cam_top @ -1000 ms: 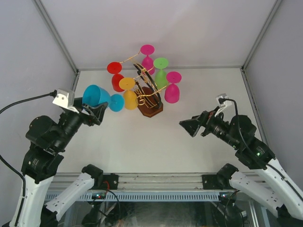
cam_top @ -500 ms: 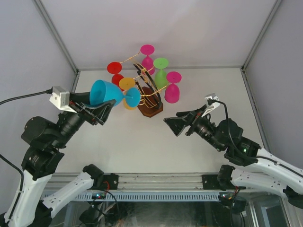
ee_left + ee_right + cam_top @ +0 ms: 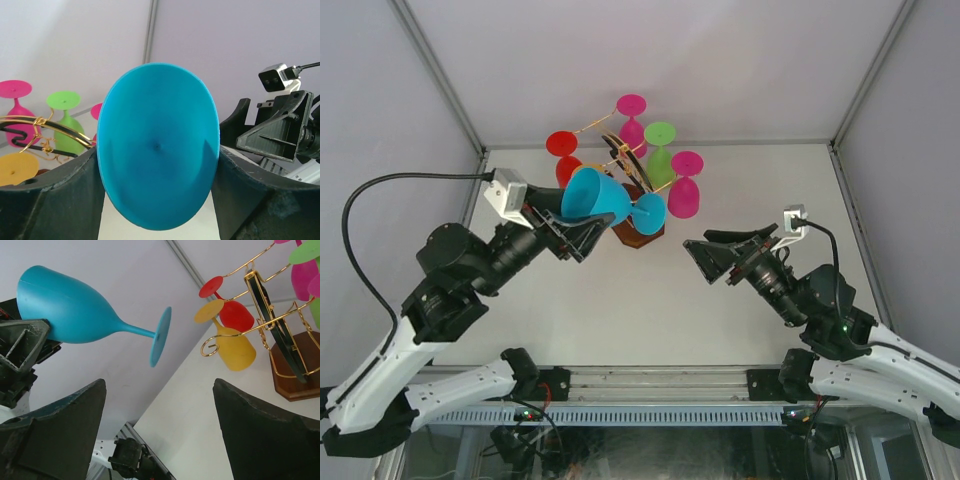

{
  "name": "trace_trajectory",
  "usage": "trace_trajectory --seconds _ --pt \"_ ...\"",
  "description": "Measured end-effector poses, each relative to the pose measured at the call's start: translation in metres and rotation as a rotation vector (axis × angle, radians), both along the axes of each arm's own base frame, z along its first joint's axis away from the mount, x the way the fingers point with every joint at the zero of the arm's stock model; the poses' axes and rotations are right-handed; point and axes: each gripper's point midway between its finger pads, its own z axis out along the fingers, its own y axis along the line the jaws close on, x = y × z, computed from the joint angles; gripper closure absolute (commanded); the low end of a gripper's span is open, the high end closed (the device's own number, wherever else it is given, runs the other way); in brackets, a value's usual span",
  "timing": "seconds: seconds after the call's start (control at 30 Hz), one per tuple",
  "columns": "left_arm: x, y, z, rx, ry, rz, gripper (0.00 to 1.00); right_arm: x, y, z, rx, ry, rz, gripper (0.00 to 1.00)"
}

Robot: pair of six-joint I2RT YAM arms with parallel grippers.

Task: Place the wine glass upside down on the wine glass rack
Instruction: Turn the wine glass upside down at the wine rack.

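A blue wine glass (image 3: 595,196) lies on its side in the air, with my left gripper (image 3: 578,215) shut on its bowl. Its foot (image 3: 648,213) points right, just in front of the wine glass rack (image 3: 658,230), a gold wire stand on a brown wooden base. In the left wrist view the bowl's mouth (image 3: 158,150) fills the gap between the fingers of that gripper (image 3: 158,167). My right gripper (image 3: 705,252) hovers open to the right of the foot, holding nothing. In the right wrist view the glass (image 3: 75,310) is level, up and to the left of this gripper (image 3: 160,390), with the rack (image 3: 260,295) behind.
Several coloured glasses hang upside down on the rack: red (image 3: 563,150), pink (image 3: 632,115), green (image 3: 661,150), another pink (image 3: 685,190) and yellow (image 3: 232,347). Grey walls close in the white table (image 3: 760,200) at the back and sides.
My left arm has swung right, carrying the blue glass from just left of the rack to just in front of the rack. The right gripper has shifted slightly and stays open.
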Motion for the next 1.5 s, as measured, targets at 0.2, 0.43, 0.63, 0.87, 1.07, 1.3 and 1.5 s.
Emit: trace_trajectory --seconds 0.2,0.43,0.63,0.87,1.07,1.3,1.5 --pt "-0.001 -0.02 -0.004 0.019 -0.004 -0.03 0.4 0.007 0.004 0.002 0.029 0.009 -0.004 0.23" --pt "-0.005 -0.035 -0.01 0.046 -0.017 -0.051 0.4 0.029 0.018 -0.012 0.04 0.082 -0.005 0.37" --pt "-0.006 -0.04 -0.017 0.057 -0.02 -0.058 0.4 0.047 0.027 -0.033 0.012 0.148 -0.009 0.49" --pt "-0.006 -0.044 -0.025 0.071 -0.019 -0.059 0.4 0.057 0.027 -0.039 0.019 0.177 0.002 0.6" --pt "-0.004 -0.044 -0.03 0.089 -0.022 -0.048 0.4 0.055 0.033 -0.043 0.01 0.188 0.033 0.83" --pt "-0.004 -0.046 -0.037 0.105 -0.022 -0.05 0.35 0.054 0.034 -0.041 0.018 0.19 0.059 1.0" --pt "-0.003 -0.047 -0.039 0.111 -0.027 -0.051 0.24 0.057 0.03 -0.041 0.018 0.191 0.048 1.0"
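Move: The left gripper holds the blue wine glass by its bowl, mouth tipped up; the open right gripper waits about 15 cm to its right, 1 cm back and 9 cm lower. From the right hand, the glass's foot is some 7 cm ahead, 7 cm left and 2 cm up. Of the hung glasses, each some 8 cm below that hand, the front pink one is about 16 cm ahead and 1 cm left, the orange one 17 cm ahead and 15 cm left. Bring the left gripper about 5 cm to the right and 4 cm down towards the right hand, keeping its hold on the blue bowl. Meanwhile reach the right gripper some 6 cm forward, down and a little left to the foot, tipping its fingers down about 10 degrees, and close it from wide open until it pinches the foot. ##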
